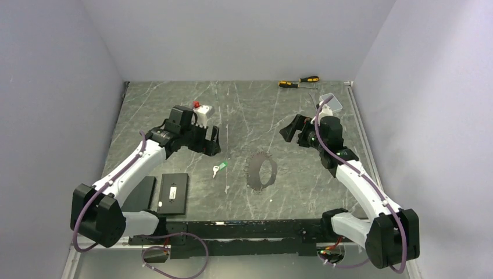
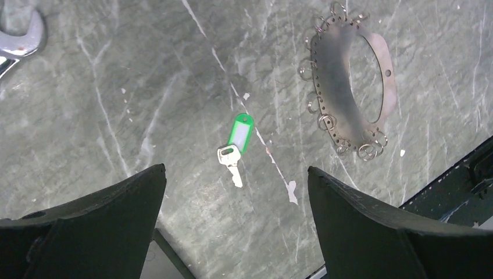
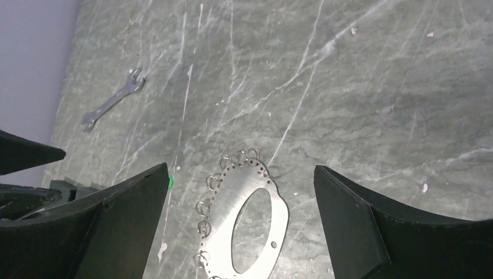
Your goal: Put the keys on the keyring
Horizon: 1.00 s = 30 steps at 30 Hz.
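A small silver key (image 2: 231, 160) on a green tag (image 2: 242, 132) lies flat on the grey marbled table, near its middle (image 1: 218, 169). To its right lies the keyring (image 1: 254, 170), a flat metal ring plate (image 2: 332, 81) with small split rings round its toothed rim. My left gripper (image 1: 213, 140) hovers open above and behind the key, which shows between its fingertips (image 2: 236, 170), untouched. Behind and to the right of the keyring (image 3: 243, 192), my right gripper (image 1: 289, 130) hangs open too, empty (image 3: 241, 169). Only a sliver of the green tag (image 3: 169, 182) peeks past its left finger.
A silver open-ended wrench (image 3: 113, 100) lies at the table's left (image 2: 17, 43). Two yellow-and-black screwdrivers (image 1: 299, 81) rest at the back edge. Two flat black boxes (image 1: 174, 192) sit near the left arm's base. A clear plastic piece (image 1: 330, 102) lies behind the right gripper.
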Motion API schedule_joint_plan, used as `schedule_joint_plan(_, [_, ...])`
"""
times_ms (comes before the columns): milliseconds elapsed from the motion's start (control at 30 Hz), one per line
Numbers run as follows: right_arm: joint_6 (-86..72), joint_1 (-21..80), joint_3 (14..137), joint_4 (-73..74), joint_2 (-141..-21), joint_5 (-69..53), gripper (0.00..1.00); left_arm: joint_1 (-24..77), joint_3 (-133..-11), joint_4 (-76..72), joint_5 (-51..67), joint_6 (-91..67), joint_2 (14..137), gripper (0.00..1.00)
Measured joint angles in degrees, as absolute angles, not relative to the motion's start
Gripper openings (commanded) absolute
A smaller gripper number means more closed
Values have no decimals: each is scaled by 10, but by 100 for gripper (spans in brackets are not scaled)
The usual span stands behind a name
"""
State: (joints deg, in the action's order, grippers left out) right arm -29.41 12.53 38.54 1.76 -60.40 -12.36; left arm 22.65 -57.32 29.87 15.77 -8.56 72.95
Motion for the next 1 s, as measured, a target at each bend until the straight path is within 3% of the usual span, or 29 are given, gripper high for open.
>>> schedule_joint_plan(433, [-248, 166, 446, 128, -661, -113, 100, 284, -573, 303, 152, -64, 741, 96])
schedule_joint_plan(1000, [-160, 348, 501, 180, -713, 5, 100, 293, -536, 283, 146, -41, 688, 99])
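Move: The keys with their green tag lie about 5 cm back of the left hand, almost level with it sideways and some 15 cm below. From the same hand, the metal plate edged with rings is roughly 19 cm right and 7 cm back, and the black box about 18 cm left and 16 cm back. From the right hand, that plate lies about 11 cm left, 9 cm back and 17 cm down; the keys are some 30 cm left and 8 cm back. The ring-edged plate is what the right hand closes in on: after a small dip it swings left about 8 cm while drawing back and sinking roughly 4 cm each, turning counter-clockwise and rolling its left side down by about 20 degrees. Above the keys the left hand eases back and right by 2 to 3 cm, turning slightly clockwise. Both grippers stay wide open, touching nothing. ##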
